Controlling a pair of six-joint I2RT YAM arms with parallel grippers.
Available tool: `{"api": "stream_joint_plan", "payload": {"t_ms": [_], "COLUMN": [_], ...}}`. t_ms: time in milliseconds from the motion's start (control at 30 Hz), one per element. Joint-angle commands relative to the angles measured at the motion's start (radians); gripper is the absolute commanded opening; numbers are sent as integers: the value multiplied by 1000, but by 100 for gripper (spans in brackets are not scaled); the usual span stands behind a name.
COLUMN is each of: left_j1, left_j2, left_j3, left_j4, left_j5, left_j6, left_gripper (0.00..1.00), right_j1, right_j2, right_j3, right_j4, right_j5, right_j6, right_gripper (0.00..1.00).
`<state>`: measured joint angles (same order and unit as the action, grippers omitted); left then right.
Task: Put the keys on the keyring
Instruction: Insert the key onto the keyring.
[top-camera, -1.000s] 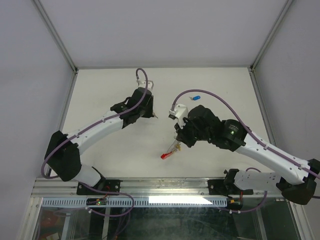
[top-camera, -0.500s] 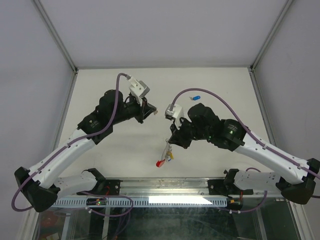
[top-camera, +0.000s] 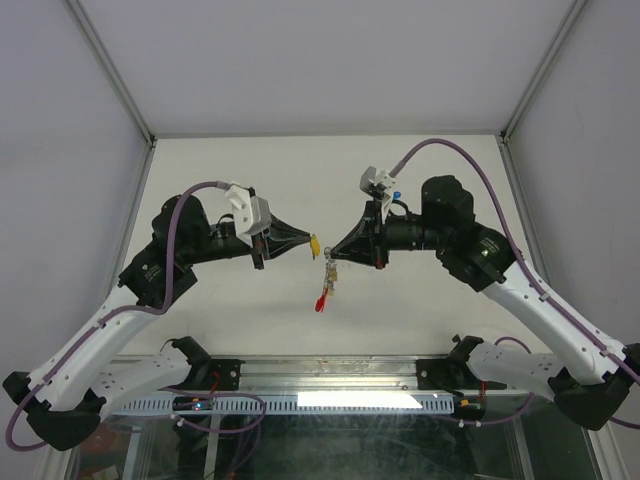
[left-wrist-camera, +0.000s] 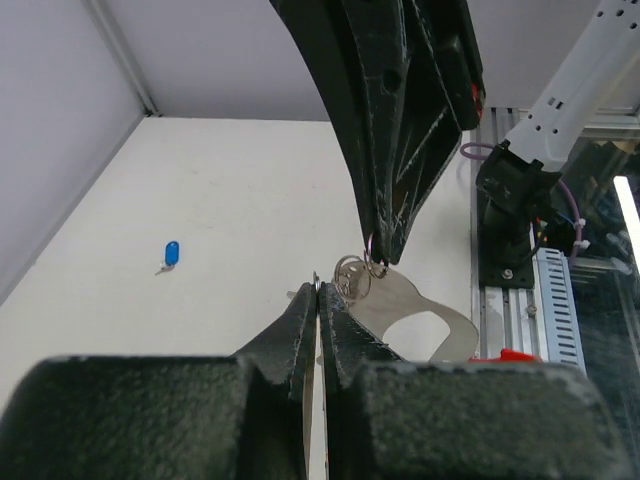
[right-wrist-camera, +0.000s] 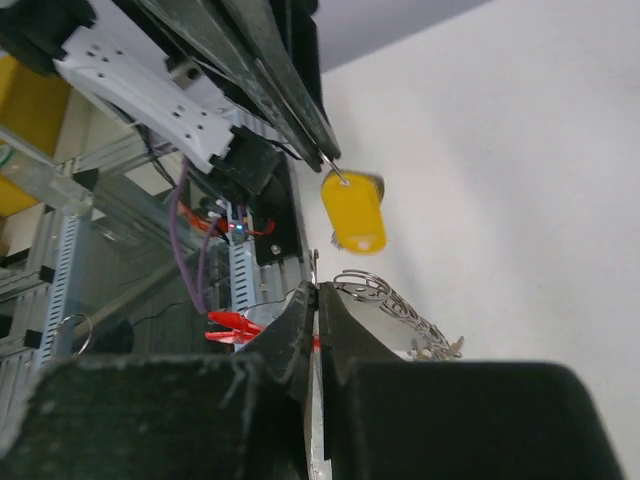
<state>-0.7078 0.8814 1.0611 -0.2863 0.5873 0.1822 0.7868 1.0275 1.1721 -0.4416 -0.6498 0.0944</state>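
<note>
My left gripper (top-camera: 303, 241) is shut on a yellow-capped key (top-camera: 314, 244), held in the air above the table. In the right wrist view that key (right-wrist-camera: 353, 210) hangs from the left fingertips (right-wrist-camera: 322, 152). Facing it, my right gripper (top-camera: 336, 250) is shut on the keyring (top-camera: 328, 274), whose red strip (top-camera: 321, 300) dangles below. The keyring's wire rings (right-wrist-camera: 385, 292) and chain sit just left of the right gripper (right-wrist-camera: 316, 290). From the left wrist, the left gripper (left-wrist-camera: 318, 292) pinches a thin metal edge, with the rings (left-wrist-camera: 352, 276) just beyond. A blue key (left-wrist-camera: 171, 254) lies on the table.
The blue key (top-camera: 396, 195) lies at the back, half hidden by the right wrist. White walls with metal posts enclose the table (top-camera: 220, 180). An aluminium rail (top-camera: 330, 372) with the arm bases runs along the near edge.
Both arms have risen and turned their grippers to face each other over the table's middle. The keyring has been lifted off the table, and the left gripper now shows the yellow key.
</note>
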Motion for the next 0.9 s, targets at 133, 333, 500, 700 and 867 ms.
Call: {"api": "stream_joint_plan", "payload": {"t_ms": [133, 333, 500, 700, 867], "left_j1": [-7, -7, -7, -8, -6], "left_j2": [-18, -9, -7, 4, 15], "left_j3": [45, 55, 59, 64, 62], "left_j4": [79, 97, 121, 138, 155], "left_j5": [169, 196, 208, 237, 265], "left_j6": [37, 34, 25, 13, 4], "left_gripper": [0, 0, 0, 0, 0], "right_j1": [-77, -84, -84, -84, -84], "right_j2": [-23, -14, -1, 17, 21], "right_j3": [-6, -27, -31, -32, -35], "right_j4": [302, 381, 379, 388, 388], "right_j5": [-367, -414, -399, -383, -365], "right_j6": [126, 198, 226, 253, 266], "right_gripper": [0, 0, 0, 0, 0]}}
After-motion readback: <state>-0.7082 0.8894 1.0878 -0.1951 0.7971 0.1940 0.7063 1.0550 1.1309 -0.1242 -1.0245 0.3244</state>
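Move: The yellow key, already pinched in the left fingers, is to go onto the keyring, which lies about 4 cm to the left hand's right, some 2 cm back and 2 cm lower, already gripped by the right hand. From the right hand that key is roughly 4 cm left, 2 cm ahead and 1 cm above; the strap's red end trails about 6 cm back, 2 cm left and 8 cm below it, and another yellow key dangles some 6 cm below it and 1 cm back. The keyring, still gripped in the right fingertips, comes up about 4 cm and back towards the base about 3 cm, those fingers tilting upward and swinging back some 15 degrees, before nearly settling. The pinched key comes in to meet it as the left hand moves back and up, about 3 cm each, easing about 1 cm right and turning roughly 10 degrees clockwise. Both grippers stay shut; whether key and ring touch can't be seen. ##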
